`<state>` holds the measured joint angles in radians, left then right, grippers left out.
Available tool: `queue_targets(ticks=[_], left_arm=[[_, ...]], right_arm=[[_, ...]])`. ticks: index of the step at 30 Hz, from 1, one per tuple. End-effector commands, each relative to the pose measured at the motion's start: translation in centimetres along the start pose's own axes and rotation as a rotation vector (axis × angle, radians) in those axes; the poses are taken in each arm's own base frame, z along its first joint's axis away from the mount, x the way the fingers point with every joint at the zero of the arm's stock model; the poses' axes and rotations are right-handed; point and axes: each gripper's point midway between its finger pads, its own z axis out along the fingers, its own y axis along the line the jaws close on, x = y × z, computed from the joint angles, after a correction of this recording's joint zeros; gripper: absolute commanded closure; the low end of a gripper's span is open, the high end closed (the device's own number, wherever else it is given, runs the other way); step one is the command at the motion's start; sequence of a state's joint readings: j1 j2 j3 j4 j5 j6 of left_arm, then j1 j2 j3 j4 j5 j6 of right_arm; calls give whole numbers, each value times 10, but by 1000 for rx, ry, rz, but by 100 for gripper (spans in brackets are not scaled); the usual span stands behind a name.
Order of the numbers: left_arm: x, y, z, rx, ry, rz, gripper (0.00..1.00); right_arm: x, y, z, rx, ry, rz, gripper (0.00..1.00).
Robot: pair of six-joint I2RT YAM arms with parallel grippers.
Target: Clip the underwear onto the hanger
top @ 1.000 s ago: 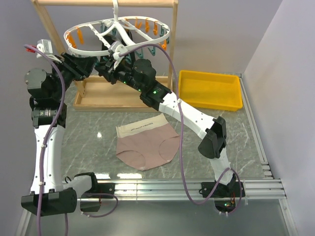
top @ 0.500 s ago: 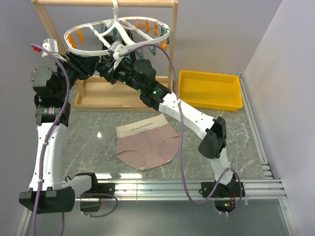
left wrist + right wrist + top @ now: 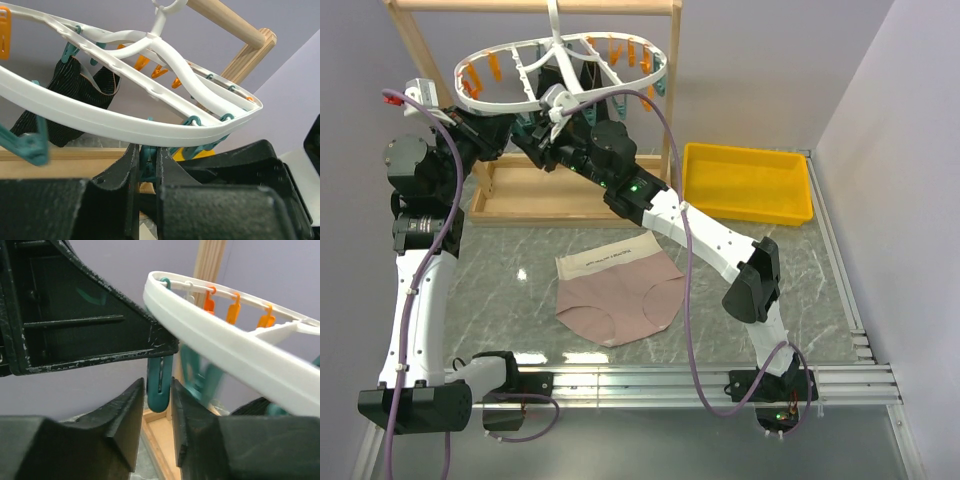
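Observation:
The dusty-pink underwear (image 3: 620, 295) lies flat on the table in the top view, apart from both grippers. The white oval hanger (image 3: 470, 100) hangs from the wooden rack, with orange and teal clothespins under its rim; it also shows in the left wrist view (image 3: 100, 122) and the right wrist view (image 3: 210, 342). My left gripper (image 3: 510, 135) (image 3: 146, 150) is up under the ring, shut on a teal clothespin (image 3: 146, 162). My right gripper (image 3: 535, 140) (image 3: 159, 382) is right beside it, its jaws partly open round a teal clothespin (image 3: 160, 395).
The wooden rack (image 3: 670, 90) stands at the back on a wooden base (image 3: 550, 200). A black garment (image 3: 60, 105) hangs from the far side of the ring. A yellow tray (image 3: 750, 150) sits at the back right. The right arm stretches over the table's middle.
My left gripper has closed on a teal clothespin. The hanger has shifted a little. The right arm and the underwear have not moved.

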<state>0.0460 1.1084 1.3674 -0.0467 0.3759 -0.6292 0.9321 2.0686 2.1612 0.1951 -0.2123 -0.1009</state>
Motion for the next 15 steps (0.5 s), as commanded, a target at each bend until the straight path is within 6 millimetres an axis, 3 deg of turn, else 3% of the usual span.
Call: queue_targets(ticks=[1, 5, 7, 9, 10, 12, 13, 14, 15], left_arm=[[-25, -21, -3, 56, -70, 35, 99], [-25, -20, -3, 54, -70, 39, 100], [-25, -21, -3, 54, -72, 42, 99], [-25, -21, -3, 55, -71, 45, 99], [-26, -22, -4, 58, -72, 48, 99], [-27, -22, -4, 56, -76, 51, 99], [-26, -21, -3, 56, -74, 54, 99], [-27, -22, -4, 56, -76, 57, 100], [-23, -19, -4, 44, -58, 52, 100]], right_arm=[[-28, 9, -6, -15, -45, -15, 58], [-24, 10, -14, -18, -25, -15, 48], [-11, 11, -19, -21, 3, -14, 44], [-14, 13, -26, -26, 10, -15, 43], [2, 16, -30, -34, 46, -8, 42], [-2, 20, -42, -53, 54, -7, 41], [21, 23, -49, -60, 107, 2, 41], [15, 26, -58, -68, 107, 6, 41], [22, 30, -65, -84, 128, 21, 41]])
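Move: The pink underwear lies flat on the table roughly 46 cm below the right hand, some 12 cm back and 18 cm to its right. A teal clip on the hanger's rim is right at both hands' fingertips, with the next clip about 5 cm to the left of it and 2 cm farther out, and another about 5 cm to the right and level with it. The underwear lies about 12 cm back, 18 cm right and 46 cm below the left hand. The teal clip comes free of the right fingers, which open to a bit over half, while the left hand stays put and keeps its pinch on the clip. From there the right hand drops away from the rim with gathering speed, about 8 cm down, then also easing some 2 cm back and tipping about 10 degrees, its fingers still pointing left. ##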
